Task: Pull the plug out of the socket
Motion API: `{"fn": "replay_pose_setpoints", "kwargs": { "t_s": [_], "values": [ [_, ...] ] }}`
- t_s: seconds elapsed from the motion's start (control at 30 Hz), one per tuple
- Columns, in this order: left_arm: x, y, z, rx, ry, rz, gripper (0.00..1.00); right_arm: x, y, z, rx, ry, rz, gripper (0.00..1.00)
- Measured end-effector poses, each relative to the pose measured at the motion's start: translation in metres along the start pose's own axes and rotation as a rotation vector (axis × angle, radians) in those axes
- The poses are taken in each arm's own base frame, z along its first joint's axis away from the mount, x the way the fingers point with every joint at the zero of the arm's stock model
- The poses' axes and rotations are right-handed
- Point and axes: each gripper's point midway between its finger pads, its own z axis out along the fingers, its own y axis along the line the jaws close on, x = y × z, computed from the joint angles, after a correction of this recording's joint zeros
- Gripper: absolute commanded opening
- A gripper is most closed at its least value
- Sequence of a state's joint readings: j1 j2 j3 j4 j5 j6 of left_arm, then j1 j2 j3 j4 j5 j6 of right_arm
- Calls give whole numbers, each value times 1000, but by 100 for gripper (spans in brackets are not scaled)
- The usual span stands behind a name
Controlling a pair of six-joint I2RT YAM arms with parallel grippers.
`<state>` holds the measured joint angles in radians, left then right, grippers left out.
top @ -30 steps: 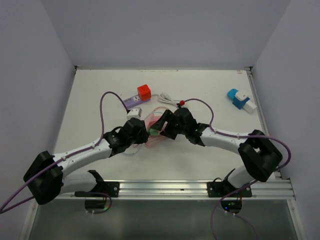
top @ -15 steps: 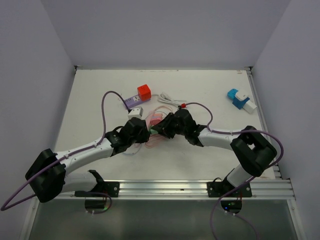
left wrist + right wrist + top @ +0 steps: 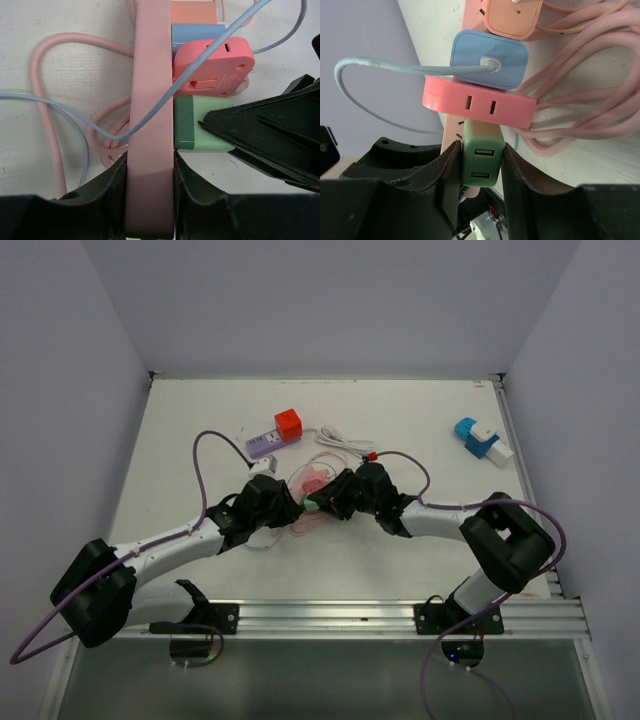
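A pink socket strip (image 3: 150, 95) lies mid-table, and my left gripper (image 3: 150, 167) is shut on its near end, one finger on each side. A green two-port USB plug (image 3: 481, 155) sits in the strip's side, flush against it, below a red adapter (image 3: 480, 102), a blue plug (image 3: 490, 57) and an orange plug (image 3: 512, 15). My right gripper (image 3: 480, 150) is shut on the green plug (image 3: 200, 125), its fingers (image 3: 270, 135) reaching in from the right. From above, the left gripper (image 3: 290, 505) and the right gripper (image 3: 325, 502) meet at the strip (image 3: 312, 478).
The strip's pink cord (image 3: 580, 100) lies coiled beside it, and a pale blue cable (image 3: 65, 107) crosses over it. A purple strip with a red cube (image 3: 275, 435), a white cord (image 3: 340, 440) and a small white plug (image 3: 263, 467) lie behind. A blue-and-white block (image 3: 480, 437) sits far right.
My right gripper was already open around the green plug and has shut on it. The left gripper has kept its hold on the pink strip, which shifted slightly.
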<state>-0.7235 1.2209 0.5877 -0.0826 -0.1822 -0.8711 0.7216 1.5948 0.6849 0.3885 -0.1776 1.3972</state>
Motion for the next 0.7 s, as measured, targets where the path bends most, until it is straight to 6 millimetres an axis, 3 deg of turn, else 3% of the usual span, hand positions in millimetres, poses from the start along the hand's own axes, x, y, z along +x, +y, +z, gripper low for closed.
{"fn": "replay_pose_setpoints", "kwargs": {
  "t_s": [0.43, 0.6, 0.7],
  "values": [
    [-7, -16, -1, 52, -2, -74, 0, -14, 9, -26, 0, -41, -13, 0],
    [-21, 45, 6, -198, -86, -79, 0, -31, 5, -44, 28, -81, -46, 0],
    [-25, 58, 4, -256, -110, -75, 0, -35, -1, -50, 54, -88, -72, 0]
  ]
}}
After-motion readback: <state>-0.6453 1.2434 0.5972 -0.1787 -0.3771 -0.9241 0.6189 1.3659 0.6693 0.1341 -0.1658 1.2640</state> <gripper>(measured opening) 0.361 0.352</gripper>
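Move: The right hand already grips the green plug, still on the pink power strip. The left hand holds the strip's near end, with the plug about 5 cm to that hand's right and 2 cm ahead. From the right hand, the pink adapter is some 4 cm straight ahead and the blue adapter about 7 cm ahead and 1 cm left, both at about its height or slightly lower; the strip's middle is roughly 5 cm ahead and 3 cm left. Keeping its pinch on the green plug, the right hand pulls it right and up off the strip, at first slowly, dragging the strip and the left hand a centimetre or so along; then it goes on right faster, about 5 cm in all. The left hand, grip kept, then swings some 7 cm left, sinking and edging forward, turning about 15 degrees counter-clockwise. ##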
